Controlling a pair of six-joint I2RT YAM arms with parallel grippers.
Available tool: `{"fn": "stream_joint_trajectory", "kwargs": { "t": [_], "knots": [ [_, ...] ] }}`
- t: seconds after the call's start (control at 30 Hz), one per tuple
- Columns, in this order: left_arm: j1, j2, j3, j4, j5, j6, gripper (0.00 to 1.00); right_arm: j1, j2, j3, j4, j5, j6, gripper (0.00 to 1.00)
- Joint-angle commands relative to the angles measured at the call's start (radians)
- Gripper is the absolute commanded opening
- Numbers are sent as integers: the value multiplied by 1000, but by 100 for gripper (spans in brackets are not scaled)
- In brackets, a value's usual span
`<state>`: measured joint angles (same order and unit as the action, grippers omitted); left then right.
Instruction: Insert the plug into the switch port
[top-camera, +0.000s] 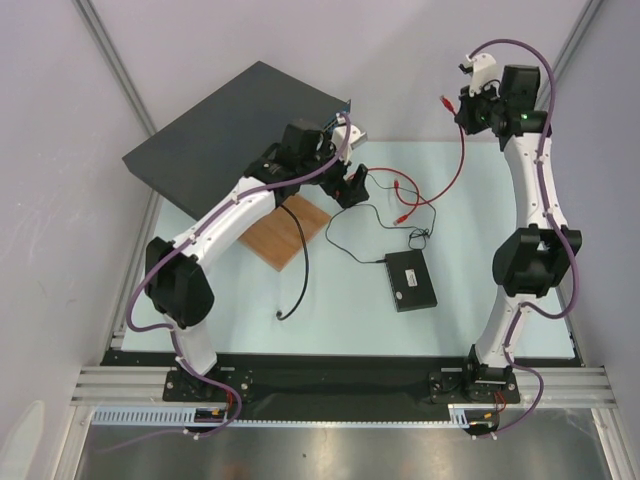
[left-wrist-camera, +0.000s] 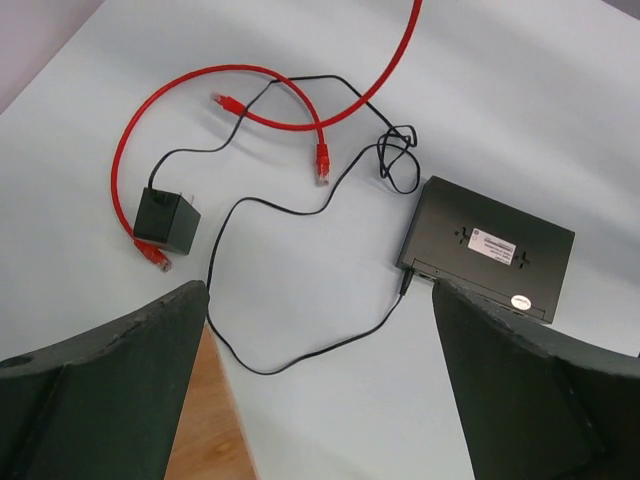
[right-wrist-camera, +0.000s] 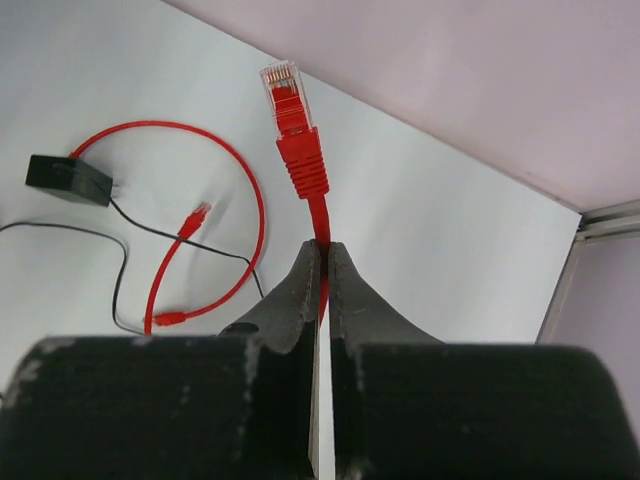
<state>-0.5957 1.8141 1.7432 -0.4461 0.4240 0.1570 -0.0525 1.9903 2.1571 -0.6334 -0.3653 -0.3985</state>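
Observation:
My right gripper (right-wrist-camera: 322, 250) is raised at the far right (top-camera: 465, 100) and shut on a thin red cable (right-wrist-camera: 318, 215) just behind its plug (right-wrist-camera: 287, 100). The plug sticks up past the fingertips, its clear tip free. The flat black switch (top-camera: 412, 279) lies on the table, white label up (left-wrist-camera: 490, 245). The switch port edge (left-wrist-camera: 432, 272) faces my left gripper, with a thin black wire plugged into it. My left gripper (left-wrist-camera: 315, 300) hovers open and empty above the table (top-camera: 350, 185), left of the switch.
A second red cable (left-wrist-camera: 120, 170) loops on the table beside a small black cube (left-wrist-camera: 165, 220). A wooden board (top-camera: 290, 232) lies under the left arm, with a thicker black cable (top-camera: 300, 270) across it. A large dark rack unit (top-camera: 235, 125) fills the back left.

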Motion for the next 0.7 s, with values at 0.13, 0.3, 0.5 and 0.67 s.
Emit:
{"fn": "stream_joint_trajectory", "kwargs": {
  "t": [0.13, 0.3, 0.5, 0.67],
  "knots": [
    [33, -74, 1, 168, 146, -109, 100, -43, -93, -14, -161, -283, -63, 0],
    [40, -156, -137, 413, 237, -192, 100, -79, -169, -121, -192, -527, -8, 0],
    [40, -173, -160, 483, 214, -225, 100, -83, -286, -272, -43, -500, 75, 0],
    [40, -154, -130, 454, 196, -201, 100, -76, -292, -243, -166, -428, -42, 0]
  ]
}}
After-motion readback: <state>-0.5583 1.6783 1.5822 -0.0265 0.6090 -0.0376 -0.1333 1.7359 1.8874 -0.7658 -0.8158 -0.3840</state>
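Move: The plug, held just past the right fingertips, lies from the open left hand about 19 cm ahead, 28 cm right and 9 cm above. Below the left hand, by 25 cm or so, are the black adapter 18 cm ahead and 2 cm right, the cable's loose end 10 cm ahead and 17 cm right, and the black box 8 cm back and 19 cm right. From the right hand the left gripper is roughly 17 cm back, 31 cm left and 5 cm lower. Still pinching the red cable just behind its plug, the right hand draws back about 11 cm and some 4 cm left towards the open left gripper, turning counter-clockwise and rolling its left side up. The left hand rises about 8 cm, empty and wide open, its fingers tipping up some 20 degrees to point more levelly at the plug side. ##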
